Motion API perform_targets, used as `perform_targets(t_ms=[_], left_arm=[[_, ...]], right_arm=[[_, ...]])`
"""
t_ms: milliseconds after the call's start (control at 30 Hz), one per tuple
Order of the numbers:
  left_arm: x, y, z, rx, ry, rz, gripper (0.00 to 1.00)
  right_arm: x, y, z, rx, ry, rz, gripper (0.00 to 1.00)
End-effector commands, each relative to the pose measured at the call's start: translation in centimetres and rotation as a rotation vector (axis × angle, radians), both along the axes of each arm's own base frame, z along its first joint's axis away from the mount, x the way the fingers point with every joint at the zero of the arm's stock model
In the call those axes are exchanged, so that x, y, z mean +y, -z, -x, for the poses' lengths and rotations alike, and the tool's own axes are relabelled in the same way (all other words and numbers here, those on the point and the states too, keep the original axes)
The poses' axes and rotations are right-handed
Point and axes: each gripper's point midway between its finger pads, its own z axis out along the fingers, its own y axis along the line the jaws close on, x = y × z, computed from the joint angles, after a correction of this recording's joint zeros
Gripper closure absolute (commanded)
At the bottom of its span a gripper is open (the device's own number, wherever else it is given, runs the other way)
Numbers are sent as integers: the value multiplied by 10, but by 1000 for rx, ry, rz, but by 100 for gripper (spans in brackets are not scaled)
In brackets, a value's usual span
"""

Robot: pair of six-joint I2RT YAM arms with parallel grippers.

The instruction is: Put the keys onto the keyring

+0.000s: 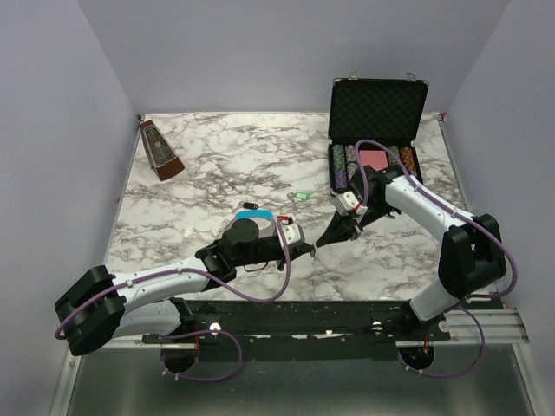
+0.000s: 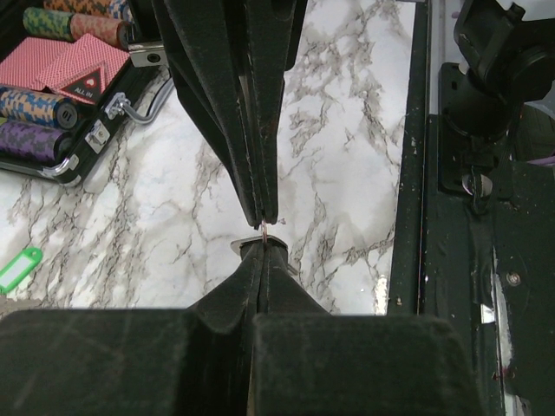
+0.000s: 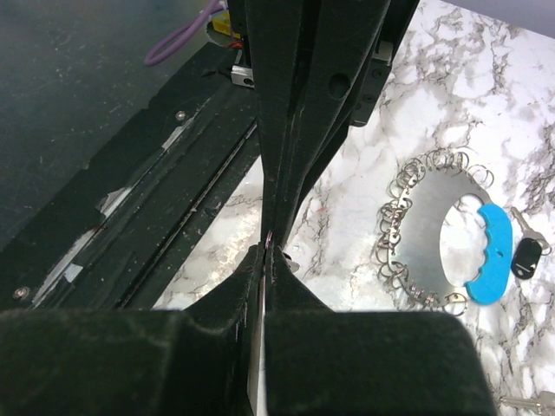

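My two grippers meet tip to tip above the marble near the front centre. The left gripper (image 1: pixel 310 250) (image 2: pixel 263 245) is shut on a thin metal loop, which sticks out between the tips. My right gripper (image 1: pixel 326 239) (image 3: pixel 269 253) pinches the same small piece from the other side, its jaws all but touching. The keyring (image 1: pixel 252 211) (image 3: pixel 416 227), a metal plate with a light blue handle and small wire rings along its edge, lies flat on the table behind the left wrist. A black-headed key (image 3: pixel 526 257) lies against it. A green-headed key (image 1: pixel 301 196) (image 2: pixel 19 268) lies apart.
An open black case (image 1: pixel 377 102) holding poker chips (image 2: pixel 35 108) and red cards stands at the back right, its metal handle (image 2: pixel 139 106) facing the arms. A brown metronome (image 1: pixel 161 152) stands at the back left. The black mounting rail (image 1: pixel 286 316) runs along the near edge.
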Motion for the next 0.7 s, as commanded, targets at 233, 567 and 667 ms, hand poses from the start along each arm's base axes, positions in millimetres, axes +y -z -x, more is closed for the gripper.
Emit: perform_targets(t_ms=[233,567,667], left_arm=[[7,1,2,118,-11,-222,100],[18,9,1,237,-41,-372,100],[17,4,-1,254,-48,-378,100]], right_arm=[[-1,-1,10,155,10,44,71],[-1,-1,2,186,28,115,58],[-1,-1,-1,197,43,137,57]])
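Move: The ring with its black-headed key sits between the two sets of shut fingertips, about 1 cm to the left hand's right and 1 cm below it, and about 1 cm left and 1 cm below the right hand. From the left hand, the blue-handled ring plate lies on the table some 15 cm left, 13 ahead and 15 below, and the green tag 24 cm ahead, 2 left at that same depth. The right fingers open, letting go, while the left keeps pinching the ring, tipping its fingertips down some 20 degrees. ##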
